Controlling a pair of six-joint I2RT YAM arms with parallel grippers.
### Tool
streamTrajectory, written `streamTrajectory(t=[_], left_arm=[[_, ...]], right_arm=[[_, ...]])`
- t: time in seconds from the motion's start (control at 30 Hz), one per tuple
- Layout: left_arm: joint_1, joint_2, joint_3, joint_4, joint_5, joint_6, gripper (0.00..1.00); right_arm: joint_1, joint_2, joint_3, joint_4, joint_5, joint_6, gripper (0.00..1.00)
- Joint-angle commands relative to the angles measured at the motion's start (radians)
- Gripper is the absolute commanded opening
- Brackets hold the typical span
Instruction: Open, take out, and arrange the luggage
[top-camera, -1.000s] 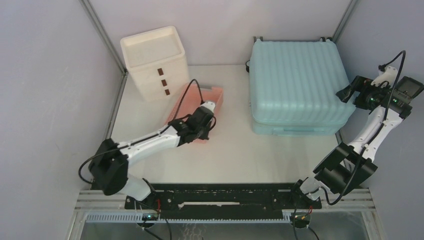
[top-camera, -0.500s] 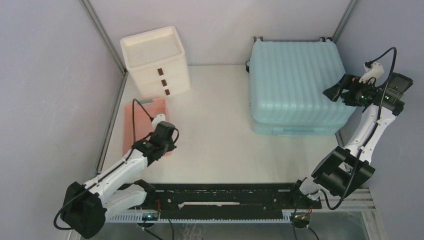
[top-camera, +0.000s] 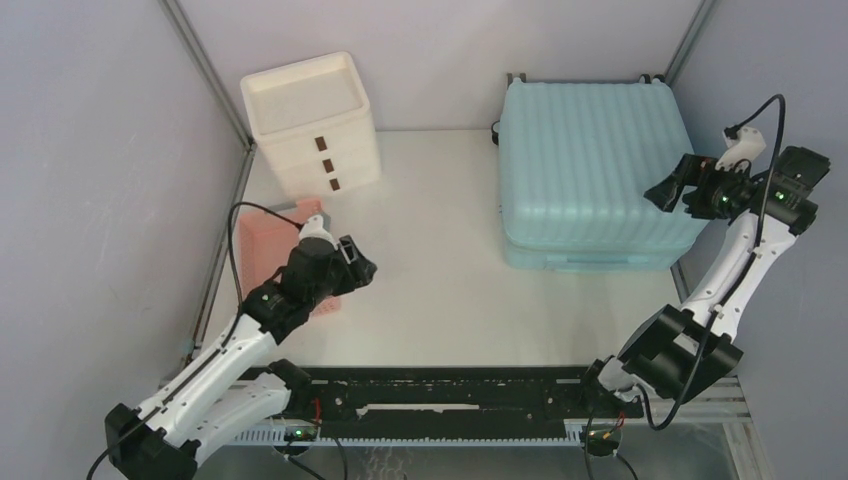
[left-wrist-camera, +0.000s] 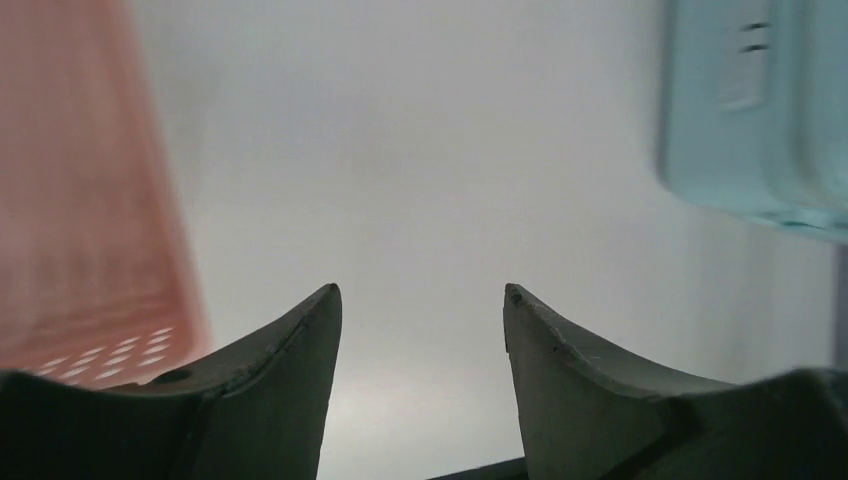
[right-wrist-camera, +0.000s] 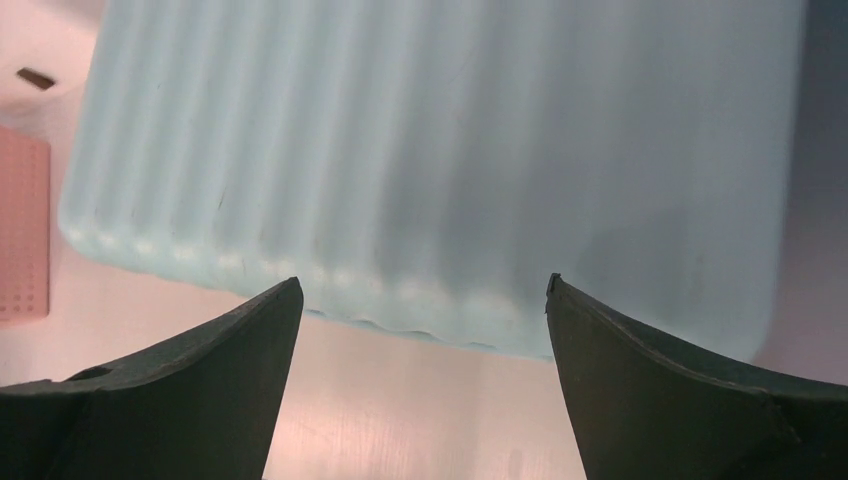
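Note:
The luggage (top-camera: 590, 170), a large pale blue ribbed suitcase, lies flat and closed at the back right of the table. My right gripper (top-camera: 668, 186) hovers open over its right edge, pointing left; in the right wrist view its jaws (right-wrist-camera: 420, 283) stand wide apart above the ribbed lid (right-wrist-camera: 430, 150) with nothing between them. At the left, my left gripper (top-camera: 361, 268) is open just right of the pink basket (top-camera: 272, 255). In the left wrist view it (left-wrist-camera: 420, 290) points across bare table towards the luggage (left-wrist-camera: 760, 110), with the basket (left-wrist-camera: 80, 200) beside its left finger.
A white three-drawer box (top-camera: 310, 120) stands at the back left, just behind the pink basket. Grey walls close in the table on both sides and behind. A black rail (top-camera: 440, 400) runs along the near edge between the arm bases.
My left arm dragged the pink basket from mid-table to the left side, then opened and let go of it. My right gripper moved left over the luggage's right edge.

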Motion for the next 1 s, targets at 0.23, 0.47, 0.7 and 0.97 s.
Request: streamTrajectory(t=[0.23, 0.47, 0.7, 0.97], left_arm=[[-0.031, 0.402, 0.210, 0.716, 0.362, -0.065, 0.65], [-0.088, 0.840, 0.430, 1.029, 0.562, -0.233, 0.67], [-0.101, 1.016, 0.534, 1.157, 0.561, -0.336, 0.67], [-0.090, 1.085, 0.590, 1.142, 0.511, -0.315, 0.65]], right_arm=[[0.027, 0.191, 0.235, 0.118, 0.168, 0.194, 0.99], [0.056, 0.296, 0.263, 0.226, 0.239, 0.317, 1.00], [0.063, 0.344, 0.269, 0.301, 0.275, 0.329, 1.00], [0.095, 0.356, 0.166, 0.218, 0.173, 0.266, 0.95]])
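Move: Beyond the left hand's reach so far, the luggage's middle lies about 56 cm to its right, 20 cm ahead and slightly lower, its near side some 33 cm to the right. The pink basket sits about 17 cm left of that hand, 3 cm ahead and 10 cm below; the white drawer box is roughly 27 cm ahead and 9 cm left. From the right hand, the luggage's middle is about 12 cm left, 10 cm ahead and 17 cm below. Leaving the pink basket, the left hand rises about 6 cm at first, then swings some 28 cm right and 15 cm forward to the luggage's left side, rolling its left side down and turning clockwise, fingers still partly open. Meanwhile the right hand, wide open, travels about 10 cm forward and 9 cm right over the lid towards its right edge, lifting briefly and then sinking close to it. ##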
